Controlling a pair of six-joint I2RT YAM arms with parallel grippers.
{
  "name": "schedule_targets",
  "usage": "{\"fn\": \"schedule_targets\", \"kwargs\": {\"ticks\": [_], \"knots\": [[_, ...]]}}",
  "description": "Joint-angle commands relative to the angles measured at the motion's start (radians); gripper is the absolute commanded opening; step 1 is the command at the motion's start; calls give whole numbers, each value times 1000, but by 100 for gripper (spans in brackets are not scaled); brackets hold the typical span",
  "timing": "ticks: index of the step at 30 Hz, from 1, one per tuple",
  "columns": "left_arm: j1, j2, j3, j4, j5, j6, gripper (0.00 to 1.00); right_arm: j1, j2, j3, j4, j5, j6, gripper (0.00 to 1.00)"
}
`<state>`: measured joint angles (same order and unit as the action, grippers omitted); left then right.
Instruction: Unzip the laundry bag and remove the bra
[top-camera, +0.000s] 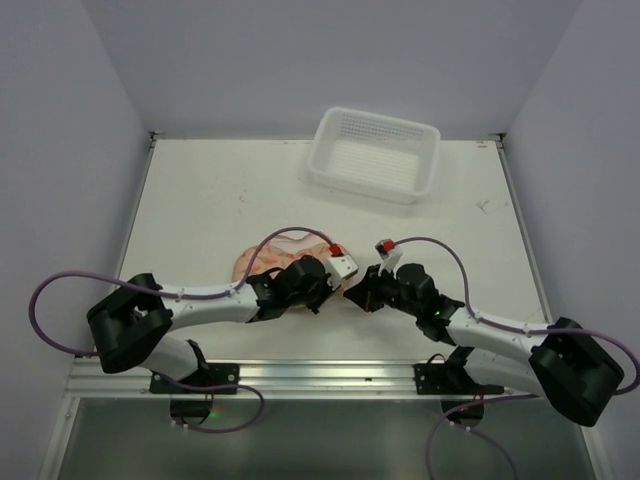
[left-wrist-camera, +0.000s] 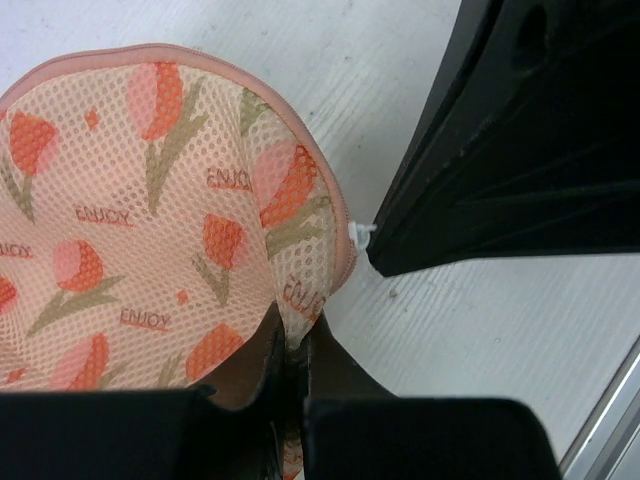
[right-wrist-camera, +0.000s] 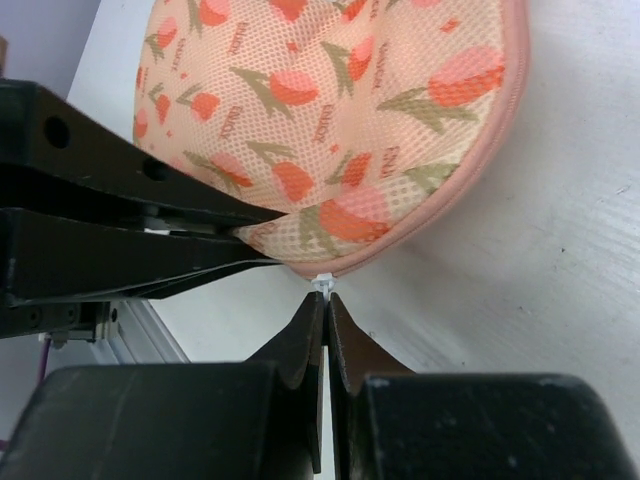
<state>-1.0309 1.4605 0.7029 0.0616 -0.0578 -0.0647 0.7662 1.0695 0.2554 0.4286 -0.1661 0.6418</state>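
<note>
The laundry bag (right-wrist-camera: 330, 110) is a peach mesh pouch with red-orange tulip prints and pink zipper edging, lying flat on the table (top-camera: 200, 200). In the top view the two grippers cover its right lobe (top-camera: 262, 262). My left gripper (left-wrist-camera: 295, 332) is shut on a pinched fold of the bag's mesh (left-wrist-camera: 300, 290) at its near edge. My right gripper (right-wrist-camera: 327, 298) is shut on the small white zipper pull (right-wrist-camera: 323, 284) at the bag's rim. The two grippers meet tip to tip at that corner (top-camera: 350, 285). The bra is hidden.
A white plastic lattice basket (top-camera: 375, 152) stands at the back right of the table. White walls close in the left, right and far sides. A metal rail (top-camera: 320, 375) runs along the near edge by the arm bases.
</note>
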Motion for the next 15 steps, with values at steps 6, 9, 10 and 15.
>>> {"fn": "schedule_targets", "kwargs": {"ticks": [6,9,10,15], "knots": [[-4,-74,-69,6,4,2,0,-134,76,35,96,2,-7,0],[-6,-65,-69,12,16,2,0,-188,72,41,90,-10,-36,0],[-8,-65,-69,14,22,5,0,-195,73,56,84,-10,-47,0],[-24,-87,-77,30,52,22,0,-211,132,129,62,-52,-110,0]]}}
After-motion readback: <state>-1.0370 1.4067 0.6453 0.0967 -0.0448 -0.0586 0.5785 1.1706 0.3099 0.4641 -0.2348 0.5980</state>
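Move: The zip pull is already pinched in the right fingers. The far bend of the zip edge it is being drawn to lies about 11 cm ahead of the right hand and 2 cm left, slightly lower. The laundry bag's middle is about 8 cm ahead and 13 cm left, its strap loop about 16 cm ahead and 8 cm left. From the left hand, which grips the bag's near corner, the pull is some 6 cm right, 1 cm ahead and a little higher. The zip pull is drawn along the bag's edge by the closed right fingers, about 5 cm forward and half as far to the right, away from the left hand; the hand dips about a centimetre and comes back up, its wrist turning roughly 5 degrees clockwise. The left hand keeps its pinch on the near corner, staying within about a centimetre, so the right pulls against it. ##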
